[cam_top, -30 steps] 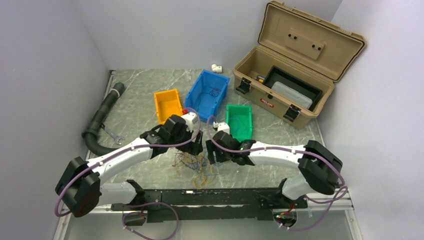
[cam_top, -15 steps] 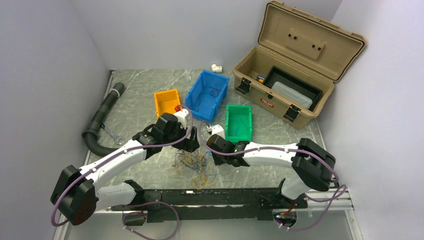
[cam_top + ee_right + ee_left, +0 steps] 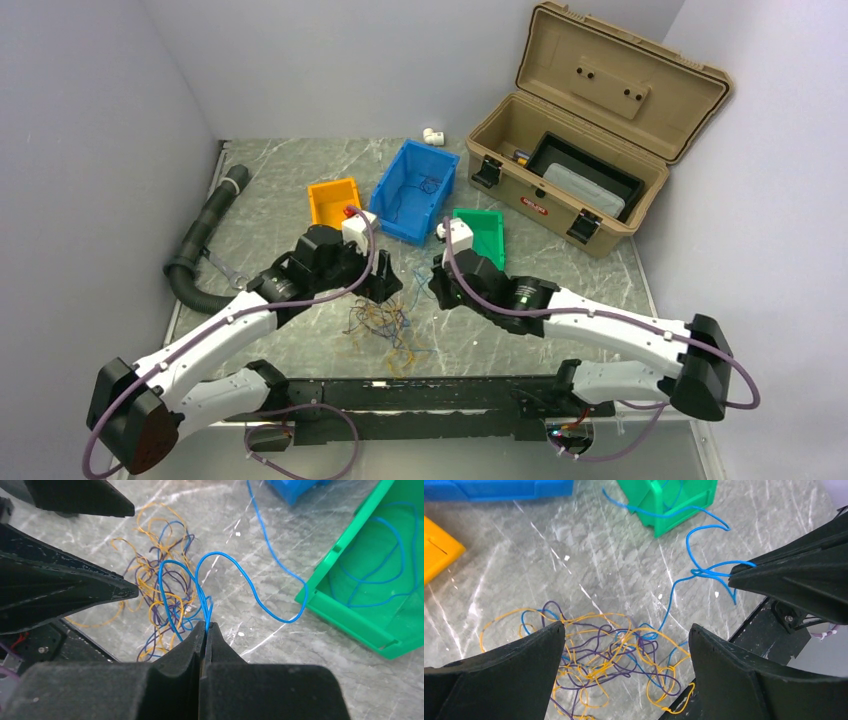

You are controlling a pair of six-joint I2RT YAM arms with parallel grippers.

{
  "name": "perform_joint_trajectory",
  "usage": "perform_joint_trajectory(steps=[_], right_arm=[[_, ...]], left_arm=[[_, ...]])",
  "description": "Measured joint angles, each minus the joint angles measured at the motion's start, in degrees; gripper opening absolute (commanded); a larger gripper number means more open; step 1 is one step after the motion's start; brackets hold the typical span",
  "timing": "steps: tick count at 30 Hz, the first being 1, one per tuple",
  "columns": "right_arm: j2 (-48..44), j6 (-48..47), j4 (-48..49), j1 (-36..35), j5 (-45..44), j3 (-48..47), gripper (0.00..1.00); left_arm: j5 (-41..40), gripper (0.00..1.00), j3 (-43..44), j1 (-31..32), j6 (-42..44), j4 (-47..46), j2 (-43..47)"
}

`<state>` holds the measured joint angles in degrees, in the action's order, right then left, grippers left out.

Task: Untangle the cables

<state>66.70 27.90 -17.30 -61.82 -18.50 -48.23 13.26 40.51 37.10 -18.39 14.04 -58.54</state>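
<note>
The cables [image 3: 383,325] lie as a tangle of yellow-orange, purple and blue wires near the table's front edge. The tangle [image 3: 599,655] shows below my left gripper [image 3: 626,626], which hangs open over it with nothing between its fingers. My right gripper [image 3: 205,625] is shut on one blue cable [image 3: 220,554], pinched at its fingertips. That cable loops up off the tangle [image 3: 160,595] and runs toward the green bin [image 3: 350,625]. In the top view the right gripper [image 3: 440,290] is right of the left gripper [image 3: 385,290].
Behind the grippers stand a green bin [image 3: 497,240] holding a blue wire [image 3: 390,580], a blue bin [image 3: 410,230] and an orange bin [image 3: 330,190]. An open tan toolbox [image 3: 590,130] is at the back right. A black hose [image 3: 205,235] and a wrench [image 3: 225,268] lie left.
My right gripper has shut on the blue cable and drawn it almost straight up. The left gripper has risen, still open.
</note>
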Motion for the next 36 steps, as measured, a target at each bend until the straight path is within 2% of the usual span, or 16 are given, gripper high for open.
perform_joint_trajectory(steps=[8, 16, 21, 30, 36], right_arm=[[-6.5, -3.5, -5.3, 0.0, -2.1, -7.7, 0.0], [-8.3, -8.4, -7.7, 0.0, -4.0, -22.6, 0.0], [-6.7, -11.1, -8.7, 0.0, -3.5, -32.5, 0.0], [-4.4, -14.1, -9.3, 0.0, -2.6, -42.4, 0.0], [-4.4, -14.6, -10.9, 0.1, -9.3, -42.8, 0.0]], left_arm=[[0.8, 0.96, 0.0, 0.0, 0.7, -4.8, 5.2], [6.6, 0.93, -7.0, 0.1, 0.5, -18.5, 7.4], [8.2, 0.93, -8.5, 2.1, 0.6, -23.2, 5.5], [7.8, 0.94, -5.7, 6.1, 1.8, -25.0, 2.6], [4.7, 0.95, -4.4, 6.1, 2.2, -23.7, 2.4]])
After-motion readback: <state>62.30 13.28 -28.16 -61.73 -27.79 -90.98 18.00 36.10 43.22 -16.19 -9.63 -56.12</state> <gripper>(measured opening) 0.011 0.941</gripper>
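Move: The right hand already pinches the blue cable. The tangle it is pulled from lies about 9 cm to that hand's left, 2 cm back and some 15 cm below. The green bin stands roughly 17 cm ahead and 9 cm right of the hand, the blue bin about 31 cm ahead and 4 cm left, both some 12 cm lower. From the left hand, the tangle is 2 cm back, 2 cm left and about 15 cm below. Right hand, still pinching the blue cable, lifts about 30 cm from the tangle; open left rises, shifts right. ##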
